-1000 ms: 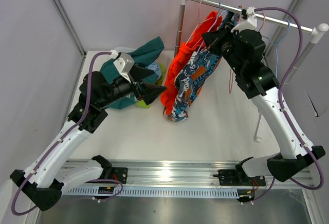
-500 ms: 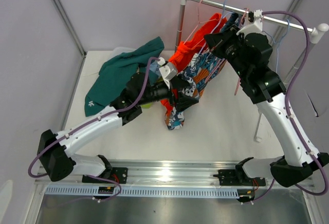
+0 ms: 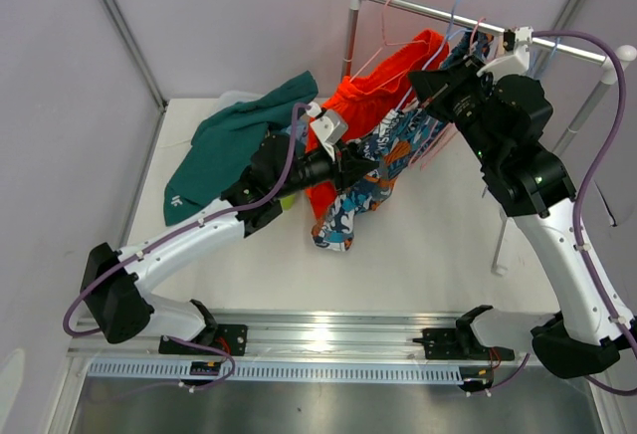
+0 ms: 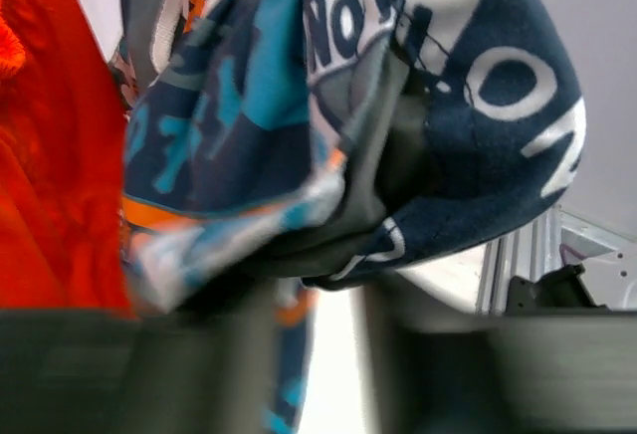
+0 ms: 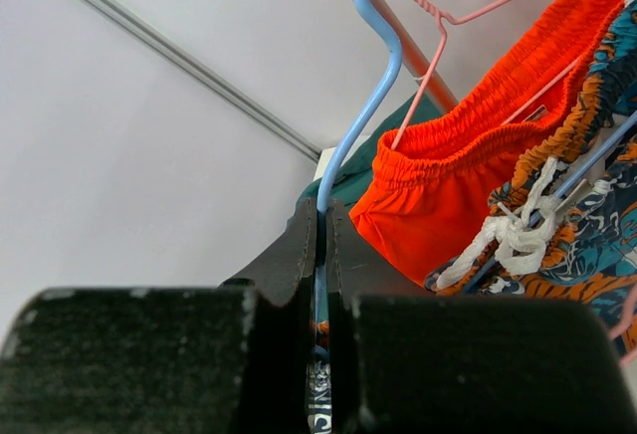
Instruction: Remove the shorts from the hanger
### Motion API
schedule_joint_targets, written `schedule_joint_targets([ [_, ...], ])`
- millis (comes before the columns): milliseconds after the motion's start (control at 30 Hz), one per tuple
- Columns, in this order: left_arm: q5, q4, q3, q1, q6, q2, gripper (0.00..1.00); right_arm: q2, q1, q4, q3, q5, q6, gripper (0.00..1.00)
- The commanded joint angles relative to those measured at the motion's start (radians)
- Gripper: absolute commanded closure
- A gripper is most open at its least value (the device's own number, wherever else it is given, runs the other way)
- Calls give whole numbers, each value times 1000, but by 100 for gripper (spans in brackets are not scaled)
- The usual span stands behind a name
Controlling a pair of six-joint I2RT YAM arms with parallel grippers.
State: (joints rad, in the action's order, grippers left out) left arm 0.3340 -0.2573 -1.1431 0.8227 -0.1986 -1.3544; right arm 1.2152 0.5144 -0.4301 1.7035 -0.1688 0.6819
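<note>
The printed teal-white-orange shorts (image 3: 348, 210) hang from a blue hanger (image 3: 463, 6) on the rail, beside the bright orange shorts (image 3: 383, 91) on a pink hanger (image 5: 428, 66). My right gripper (image 3: 430, 84) is shut on the blue hanger's wire (image 5: 383, 76), which runs between its fingers (image 5: 320, 225). My left gripper (image 3: 356, 168) is pushed into the printed shorts (image 4: 249, 106). Its blurred jaws (image 4: 318, 290) stand narrowed around a dark fold of that fabric, and whether they pinch it does not show. The orange shorts (image 4: 50, 155) fill the left edge of the left wrist view.
Dark teal shorts (image 3: 234, 140) lie heaped at the back left of the table, over other shorts. The metal rail (image 3: 408, 3) spans the back right on a post (image 3: 348, 51) and a slanted leg (image 3: 587, 106). Walls close in on both sides.
My left arm swung right from the pile to the printed shorts and its jaws narrowed. My right gripper carried the blue hanger rightwards and up, spreading the shorts.
</note>
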Motion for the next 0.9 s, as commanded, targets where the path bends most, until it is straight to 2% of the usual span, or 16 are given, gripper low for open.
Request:
schedule_joint_targets([
  [0,-32,-54,-37,4,10,6,85,-36,6,77,12,-17,-4,100],
  [33,-33,-56,-40,4,7,9,96,-34,6,79,12,-17,-5,100],
  [67,-33,-59,-37,4,4,17,100,-33,6,79,12,-14,-5,100],
  [233,-4,-122,54,7,-22,75,100,-16,-1,86,10,-18,-8,100],
  [333,-16,-152,184,39,-35,156,100,13,-22,88,48,-11,-18,100],
  [433,-65,-161,268,105,-39,262,100,61,-51,64,128,11,-25,100],
  [467,-81,-166,364,146,-42,287,100,70,-60,54,145,17,-33,100],
  [600,-170,-184,540,246,-67,382,100,109,-97,39,215,31,-36,100],
  [700,-210,-198,621,294,-88,423,100,115,-131,39,222,46,-19,100],
  [867,-205,-194,631,300,-87,423,100,95,-169,51,170,68,11,100],
])
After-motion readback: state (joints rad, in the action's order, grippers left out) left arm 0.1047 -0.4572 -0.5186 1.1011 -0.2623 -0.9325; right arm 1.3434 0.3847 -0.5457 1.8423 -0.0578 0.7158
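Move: Just beside the left fingers hangs a leg hem of the patterned shorts; the middle of the patterned shorts is about 3 cm to that hand's right, 1 cm ahead and 6 cm above. The red shorts hang next to them, some 9 cm ahead of the left hand, 3 cm to its left and 3 cm higher. The right hand already grips the blue hanger by its neck; from it the patterned shorts' middle lies roughly 5 cm back, 3 cm left and 10 cm below. Finishing its closing on the leg hem, the left hand pinches the cloth, barely moving at first, then pulls it back about 12 cm and down nearly 10, drifting a little left, with the drop mostly late. Meanwhile the right hand keeps its grip on the blue hanger and pushes it forward by under 4 cm, slightly down, tipping the fingers down about 5 degrees. ##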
